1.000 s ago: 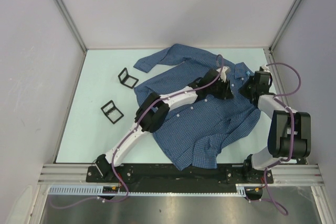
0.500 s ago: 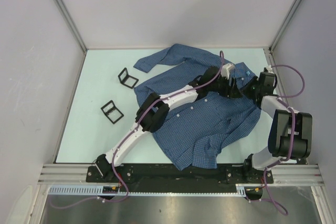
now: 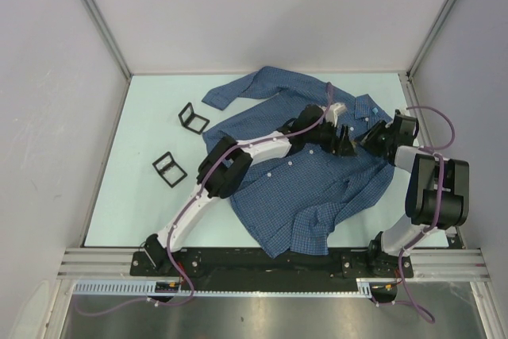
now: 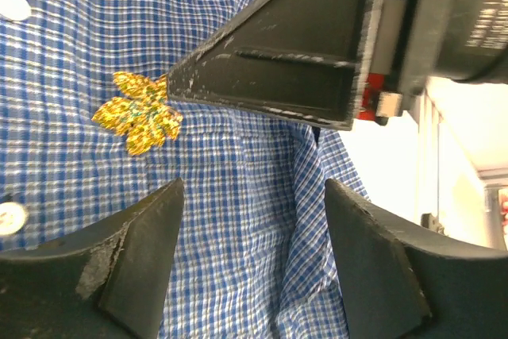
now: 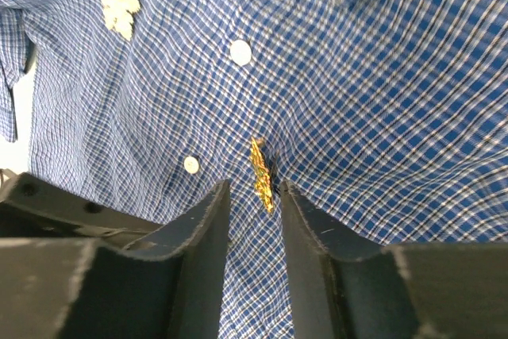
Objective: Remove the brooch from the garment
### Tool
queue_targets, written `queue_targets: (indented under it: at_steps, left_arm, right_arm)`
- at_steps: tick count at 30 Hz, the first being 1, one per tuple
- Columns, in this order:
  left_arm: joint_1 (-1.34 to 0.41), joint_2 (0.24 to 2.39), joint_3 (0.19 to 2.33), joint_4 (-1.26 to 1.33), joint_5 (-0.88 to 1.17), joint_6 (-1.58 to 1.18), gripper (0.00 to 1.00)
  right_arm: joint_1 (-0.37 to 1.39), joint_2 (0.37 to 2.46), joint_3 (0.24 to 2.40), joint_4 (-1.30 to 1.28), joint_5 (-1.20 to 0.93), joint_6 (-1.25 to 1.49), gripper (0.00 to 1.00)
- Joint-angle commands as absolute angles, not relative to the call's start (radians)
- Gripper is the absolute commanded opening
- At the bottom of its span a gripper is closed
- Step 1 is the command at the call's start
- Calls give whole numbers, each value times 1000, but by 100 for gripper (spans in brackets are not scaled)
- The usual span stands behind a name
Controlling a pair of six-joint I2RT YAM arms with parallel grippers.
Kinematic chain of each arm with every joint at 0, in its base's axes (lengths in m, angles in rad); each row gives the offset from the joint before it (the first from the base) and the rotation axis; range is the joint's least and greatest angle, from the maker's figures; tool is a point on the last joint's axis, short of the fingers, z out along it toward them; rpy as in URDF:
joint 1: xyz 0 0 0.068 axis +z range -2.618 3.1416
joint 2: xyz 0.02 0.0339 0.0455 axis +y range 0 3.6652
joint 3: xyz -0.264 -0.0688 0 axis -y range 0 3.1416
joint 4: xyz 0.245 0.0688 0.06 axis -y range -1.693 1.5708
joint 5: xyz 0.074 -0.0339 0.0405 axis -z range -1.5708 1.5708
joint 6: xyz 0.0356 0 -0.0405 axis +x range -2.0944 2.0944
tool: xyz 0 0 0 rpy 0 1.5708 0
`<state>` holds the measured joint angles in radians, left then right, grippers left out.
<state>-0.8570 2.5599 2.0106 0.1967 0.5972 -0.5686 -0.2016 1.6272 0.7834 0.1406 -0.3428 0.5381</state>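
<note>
The garment point(image 3: 309, 172), a blue fine-checked shirt with white buttons, lies spread on the table. The brooch point(image 4: 137, 113) is a gold glittery flower pinned to it. It shows edge-on in the right wrist view point(image 5: 262, 174), tilted up off the puckered cloth. My right gripper point(image 5: 255, 204) has its jaws a narrow gap apart, with the brooch's near end between the fingertips and cloth showing on both sides. My left gripper point(image 4: 254, 236) is open just above the cloth beside the brooch. In the top view both grippers, left point(image 3: 343, 142) and right point(image 3: 367, 140), meet near the collar and hide the brooch.
A pale flower-shaped piece point(image 5: 121, 7) sits on the shirt further off. Two black wire frames point(image 3: 193, 117) point(image 3: 168, 169) stand on the table left of the shirt. Grey walls close in the table on three sides.
My right gripper has barely moved over the shirt, beside the left gripper. The left gripper has shifted slightly near the collar.
</note>
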Motion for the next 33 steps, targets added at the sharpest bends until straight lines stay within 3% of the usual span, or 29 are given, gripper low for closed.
queue_targets:
  at_steps: [1,7,24,29,33]
  left_arm:
    - [-845,2402,1980,210,563,-431,78]
    - [-831,2369,1928,212,542,-411,79]
    - [-822,2364,1911,210,505,-420,79]
    - [-816,2368,1911,213,508,-433,79]
    - [-813,2373,1910,219,512,-445,79]
  right_arm:
    - [-207,1654,781,202,-379,549,34]
    - [-210,1678,782,232,-379,558,23]
    - [-225,1729,782,244,-437,597,12]
    - [-233,1738,781,241,-463,614,2]
    - [-256,1764,770,265,-512,644,0]
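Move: The brooch, edge-on to the right hand, lies just beyond that hand's half-open fingertips: about 2 cm ahead, 1 cm left and 2 cm below. One shirt button sits roughly 5 cm farther out than the brooch; another is about 5 cm to the brooch's left and 1 cm farther out. From the wide-open left hand the brooch is some 4 cm ahead, 2 cm right and 4 cm down. Down by about 1.5 cm and very slightly forward, the right hand eases onto the brooch, rolling so its left side rises a little, and shuts its fingers until the tips pinch the thin gold edge between them. The left hand, staying wide open, draws up and away from the brooch about 4 cm, also drifting forward and left, rolling some 10 degrees. ##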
